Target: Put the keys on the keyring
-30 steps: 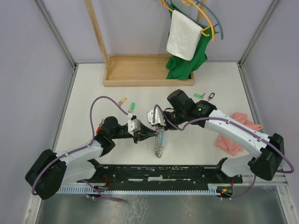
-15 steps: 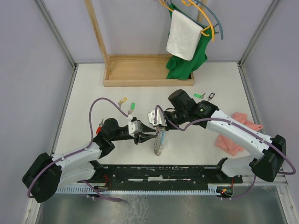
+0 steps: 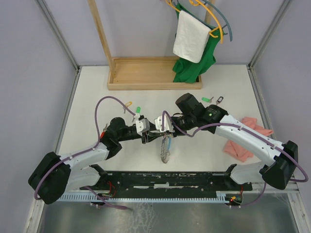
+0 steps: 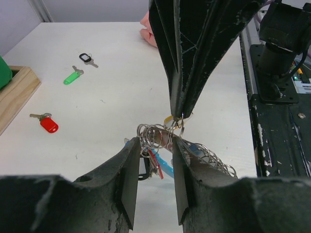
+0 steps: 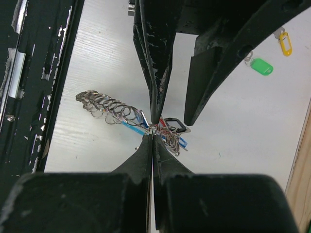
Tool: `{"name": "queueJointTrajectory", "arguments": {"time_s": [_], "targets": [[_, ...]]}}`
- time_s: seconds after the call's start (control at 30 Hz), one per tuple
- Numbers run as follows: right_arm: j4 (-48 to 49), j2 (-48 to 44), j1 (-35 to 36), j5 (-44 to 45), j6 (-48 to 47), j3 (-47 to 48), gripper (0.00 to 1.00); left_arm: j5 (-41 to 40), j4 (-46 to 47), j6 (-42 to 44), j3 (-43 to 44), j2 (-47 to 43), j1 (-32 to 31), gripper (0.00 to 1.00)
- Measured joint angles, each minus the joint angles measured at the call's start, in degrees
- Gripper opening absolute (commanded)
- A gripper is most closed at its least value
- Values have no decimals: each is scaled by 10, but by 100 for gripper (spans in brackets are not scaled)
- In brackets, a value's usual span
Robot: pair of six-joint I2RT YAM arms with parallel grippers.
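The keyring (image 3: 165, 151) hangs over the table's middle: a grey wire coil and a light-blue tube, with red, blue and black tags bunched at its top. My right gripper (image 5: 153, 135) is shut on a small ring at the top of that bunch. My left gripper (image 4: 155, 141) is open, its fingertips either side of the cluster of rings (image 4: 154, 133). Loose keys lie on the table. A yellow-tagged one (image 3: 128, 104) and a green one (image 3: 138, 110) are at the left. A green one (image 3: 206, 100) and a black one (image 3: 219, 99) are at the right. A red-tagged key (image 4: 48, 124) shows in the left wrist view.
A wooden rack base (image 3: 146, 73) stands at the back, with a white towel (image 3: 190, 31) and a green garment on hangers. A pink cloth (image 3: 245, 138) lies under the right arm. A black rail (image 3: 165, 179) runs along the near edge.
My left gripper has opened and moved slightly away, still beside the right gripper. The right gripper stays shut on the keyring, which hangs almost where it was.
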Motion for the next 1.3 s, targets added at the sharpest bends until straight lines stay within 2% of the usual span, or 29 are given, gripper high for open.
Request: {"name": "queueJointTrajectory", "arguments": {"time_s": [0.5,0.77,0.97,1.3], "targets": [[0,-1,0,-5,-5,0,1,77,0,0,31,47,5,30],[-1,-2,-1,-4,-5,0,1,101,-8,0,48,65,5,3],[3,-25,1,15,2,-14,1,103,-17,0,55,62,4,3],[74,-93,0,58,54,-107,1,86,-17,-1,43,28,4,3]]}}
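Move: The small wire ring at the right fingertips sits about 2 cm to the right of the open left gripper, some 1 cm back and level with it; from the shut right gripper it is about 1 cm left and 1 cm below. The yellow tag is roughly 2 cm farther right than the ring and 1 cm below it. The keyring's coiled strip hangs about 3 cm back, 2 cm right and 5 cm below the left gripper, the black tag 1 cm ahead, 1 cm right and 5 cm below. Ease the left gripper about 1.5 cm to the right and 1 cm back, turning it some 10 degrees clockwise, and shut its fingers on the wire ring while the right hand stays still with its hold. Once pinched, draw the shut right gripper to the right, away from the left one, by about 2.5 cm, letting it dip at the end as the left hand rises a centimetre. ##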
